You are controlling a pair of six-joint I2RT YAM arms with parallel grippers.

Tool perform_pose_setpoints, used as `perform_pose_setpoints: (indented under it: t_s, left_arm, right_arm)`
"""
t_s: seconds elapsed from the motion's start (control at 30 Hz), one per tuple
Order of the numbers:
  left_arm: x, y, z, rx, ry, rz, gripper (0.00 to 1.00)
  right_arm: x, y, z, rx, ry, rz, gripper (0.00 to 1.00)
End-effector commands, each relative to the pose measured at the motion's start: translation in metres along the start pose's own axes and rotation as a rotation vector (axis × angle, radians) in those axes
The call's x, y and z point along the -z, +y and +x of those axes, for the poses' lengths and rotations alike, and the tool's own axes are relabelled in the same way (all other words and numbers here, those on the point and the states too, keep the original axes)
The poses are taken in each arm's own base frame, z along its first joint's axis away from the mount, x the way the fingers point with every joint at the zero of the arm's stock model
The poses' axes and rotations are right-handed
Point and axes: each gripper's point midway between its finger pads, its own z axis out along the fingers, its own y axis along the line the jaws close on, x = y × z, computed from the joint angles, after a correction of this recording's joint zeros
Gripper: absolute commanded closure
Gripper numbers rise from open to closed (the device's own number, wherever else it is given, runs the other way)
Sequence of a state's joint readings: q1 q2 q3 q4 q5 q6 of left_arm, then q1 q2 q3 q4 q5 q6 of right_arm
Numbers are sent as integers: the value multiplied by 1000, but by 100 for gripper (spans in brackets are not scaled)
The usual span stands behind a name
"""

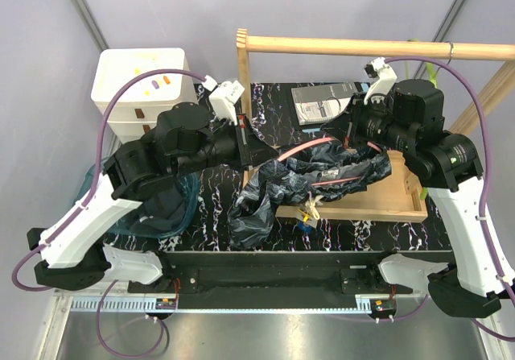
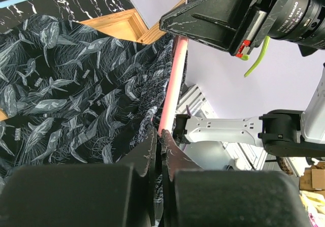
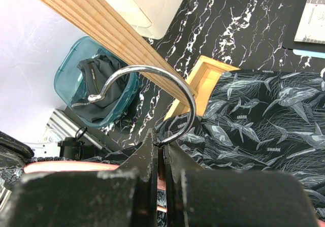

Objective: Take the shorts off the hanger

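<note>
The patterned shorts (image 1: 322,171), dark with blue-grey sharks, drape over a pink hanger (image 1: 310,144) held between the two arms, and one leg trails down to the table (image 1: 249,215). My left gripper (image 2: 161,138) is shut on a fold of that cloth (image 2: 76,95) right beside the pink hanger bar (image 2: 172,79). At the hanger's neck, my right gripper (image 3: 162,143) is shut at the foot of the metal hook (image 3: 177,100). The plain dark shorts (image 3: 99,92) lie in a teal bin (image 3: 68,69).
A wooden rack, its top rail (image 1: 362,46) overhead and its base frame (image 1: 386,203) under the shorts, stands at the right. White drawers (image 1: 141,82) are at the back left, the teal bin (image 1: 189,195) is under the left arm, and a booklet (image 1: 318,102) lies behind.
</note>
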State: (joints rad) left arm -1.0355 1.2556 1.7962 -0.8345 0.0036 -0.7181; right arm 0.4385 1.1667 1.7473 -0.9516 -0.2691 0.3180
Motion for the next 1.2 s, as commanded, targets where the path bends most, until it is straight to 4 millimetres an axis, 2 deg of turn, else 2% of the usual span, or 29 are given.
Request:
perform_pose_setpoints:
  t_s: [0.0,0.07,0.13,0.17,0.23,0.27,0.3,0.43,0.57,0.77,0.83,0.97,1.0,1.03,1.1,1.17]
  left_arm:
    - [21,-4,-15,-25,-71,12,100]
    - [31,1,-22,-29,-113,-9,100]
    - [39,16,-28,-22,-164,-78,100]
    - [51,20,-31,-14,-198,-89,100]
    - [57,37,-31,0,-236,-153,100]
    - [70,39,-34,7,-269,-153,100]
    - [74,46,-35,21,-291,-175,100]
    - [85,63,-21,41,-298,-201,100]
    - [92,72,-10,64,-298,-208,100]
    - [87,78,-8,63,-298,-233,100]
    - [83,74,-10,48,-296,-221,100]
    - [58,62,-16,20,-271,-196,100]
    - [55,56,-19,8,-269,-180,100]
    - [45,56,-19,2,-255,-188,100]
    - [37,51,-24,-11,-255,-178,100]
    - [29,47,-30,-20,-260,-177,100]
  right_arm:
    - [10,-2,-31,-21,-124,56,100]
    - [11,-11,-31,-34,-133,102,100]
    - [13,-22,-33,-52,-154,169,100]
    - [15,-25,-33,-63,-163,190,100]
    - [18,-36,-35,-81,-183,254,100]
    - [20,-39,-36,-97,-193,270,100]
    - [22,-43,-37,-106,-205,296,100]
    - [24,-50,-39,-147,-229,343,100]
    - [21,-47,-46,-193,-247,333,100]
    - [18,-17,-64,-223,-289,182,100]
    - [17,8,-72,-205,-296,52,100]
    - [22,61,-83,-199,-280,-227,100]
    - [25,79,-78,-189,-233,-324,100]
    - [28,87,-79,-191,-220,-370,100]
    - [39,106,-83,-208,-205,-468,100]
    - [51,116,-89,-211,-221,-511,100]
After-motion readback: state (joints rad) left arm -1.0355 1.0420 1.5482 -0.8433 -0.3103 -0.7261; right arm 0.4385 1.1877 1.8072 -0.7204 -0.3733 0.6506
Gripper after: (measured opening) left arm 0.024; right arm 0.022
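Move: The left fingers already grip the waistband of the dark patterned shorts at one end of the pink hanger, whose middle lies about 11 cm right, 4 cm ahead and 3 cm lower; the shorts' middle is about 8 cm right, level fore-and-aft and 12 cm below. The right fingers already hold the hanger's hook, with the shorts' middle some 7 cm back, 3 cm left and 11 cm below; from this hand, the wooden rail passes roughly 14 cm straight ahead and 9 cm higher. The left hand, keeping its pinch on the waistband, draws the cloth briskly left off the hanger's end by about 11 cm while turning counter-clockwise nearly 20 degrees, then comes back right some 4 cm, sinking 4 cm in all. The right hand keeps the hook pinched and pulls the other way, right and a little forward while turning about 20 degrees clockwise, then swings back left and lifts the hanger 8 cm above the shorts, undoing that turn as its left side rolls up. ##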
